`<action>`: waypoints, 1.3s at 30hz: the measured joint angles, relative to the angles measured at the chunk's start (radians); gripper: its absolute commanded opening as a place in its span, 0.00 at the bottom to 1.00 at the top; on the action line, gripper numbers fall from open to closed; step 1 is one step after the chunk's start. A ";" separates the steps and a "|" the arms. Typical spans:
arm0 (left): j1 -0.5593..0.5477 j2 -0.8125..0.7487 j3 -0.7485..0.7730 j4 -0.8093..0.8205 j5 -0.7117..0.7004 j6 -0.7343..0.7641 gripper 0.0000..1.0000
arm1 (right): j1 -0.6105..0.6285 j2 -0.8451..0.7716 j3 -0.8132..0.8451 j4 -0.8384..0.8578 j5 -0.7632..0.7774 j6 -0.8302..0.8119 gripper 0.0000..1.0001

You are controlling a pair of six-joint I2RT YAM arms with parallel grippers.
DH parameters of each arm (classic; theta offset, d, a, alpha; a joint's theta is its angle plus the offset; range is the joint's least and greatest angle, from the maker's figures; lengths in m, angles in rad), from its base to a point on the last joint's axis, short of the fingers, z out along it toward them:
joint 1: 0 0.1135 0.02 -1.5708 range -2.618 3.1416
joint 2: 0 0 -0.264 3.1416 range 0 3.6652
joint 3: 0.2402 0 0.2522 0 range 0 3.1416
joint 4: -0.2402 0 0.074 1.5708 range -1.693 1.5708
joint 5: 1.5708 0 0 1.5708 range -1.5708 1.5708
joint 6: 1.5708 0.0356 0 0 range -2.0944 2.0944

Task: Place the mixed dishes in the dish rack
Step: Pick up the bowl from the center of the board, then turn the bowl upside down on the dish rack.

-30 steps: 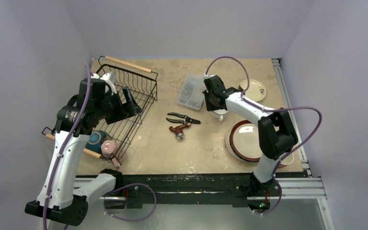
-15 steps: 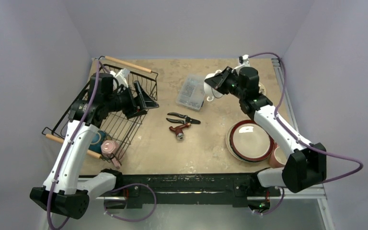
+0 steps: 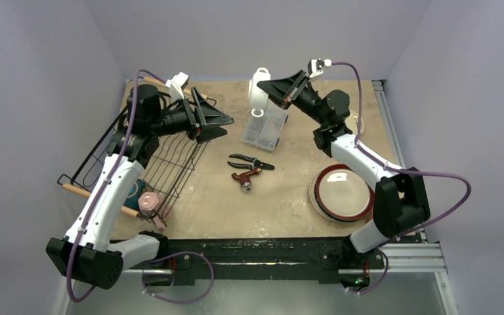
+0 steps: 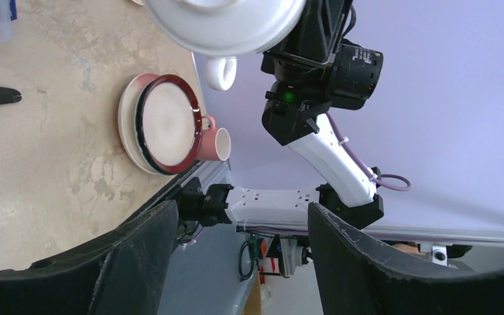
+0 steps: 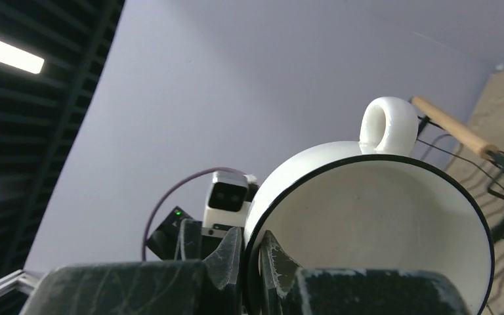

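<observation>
My right gripper (image 3: pixel 274 90) is shut on the rim of the white cup (image 3: pixel 259 92), holding it in the air above the clear box, handle down. In the right wrist view one finger is inside the white cup (image 5: pixel 380 216) and one outside. My left gripper (image 3: pixel 222 121) is open and empty, raised over the right edge of the dish rack (image 3: pixel 170 164) and pointing at the cup. Its wrist view shows the white cup (image 4: pixel 226 23) just ahead. A pink mug (image 3: pixel 149 201) and a teal piece (image 3: pixel 133 191) lie in the rack. The red-black-rimmed plate (image 3: pixel 341 192) sits at the right.
Black pruners (image 3: pixel 252 161) and a red tool (image 3: pixel 246 177) lie mid-table. A clear plastic box (image 3: pixel 262 128) is under the cup. Another pink mug (image 4: pixel 218 143) stands beside the plate (image 4: pixel 167 123) near the table's edge. The rack's wooden handle (image 5: pixel 453 128) shows behind the cup.
The right gripper lifted the white cup off the table and swung it up and left. The left gripper rose out of the rack and swung right toward the cup, jaws narrowing slightly.
</observation>
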 measured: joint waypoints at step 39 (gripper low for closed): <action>-0.123 0.026 0.045 0.122 -0.351 0.045 0.40 | 0.180 0.177 0.232 0.206 0.031 0.110 0.00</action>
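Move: The white bowl, held by its rim in the right fingers, has its middle about 8 cm ahead of the left hand and 7 cm to its right, roughly level with it. From the right hand, the left gripper's open fingers, where the bowl is being taken, lie some 9 cm back, 7 cm to the left and a little lower. Some 35 cm below the left hand lie the fastener case, 10 cm ahead and 9 cm right, and the pliers, 1 cm ahead and 5 cm right. The bowl, still pinched by its rim, is carried by the right hand up about 6 cm and back, then left some 7 cm to the left gripper, where it nearly halts. Meanwhile the left hand eases about 4 cm forward and slightly up towards the bowl's lower handle, tilting its fingers upward and turning counter-clockwise, and closes its gap by roughly half. ##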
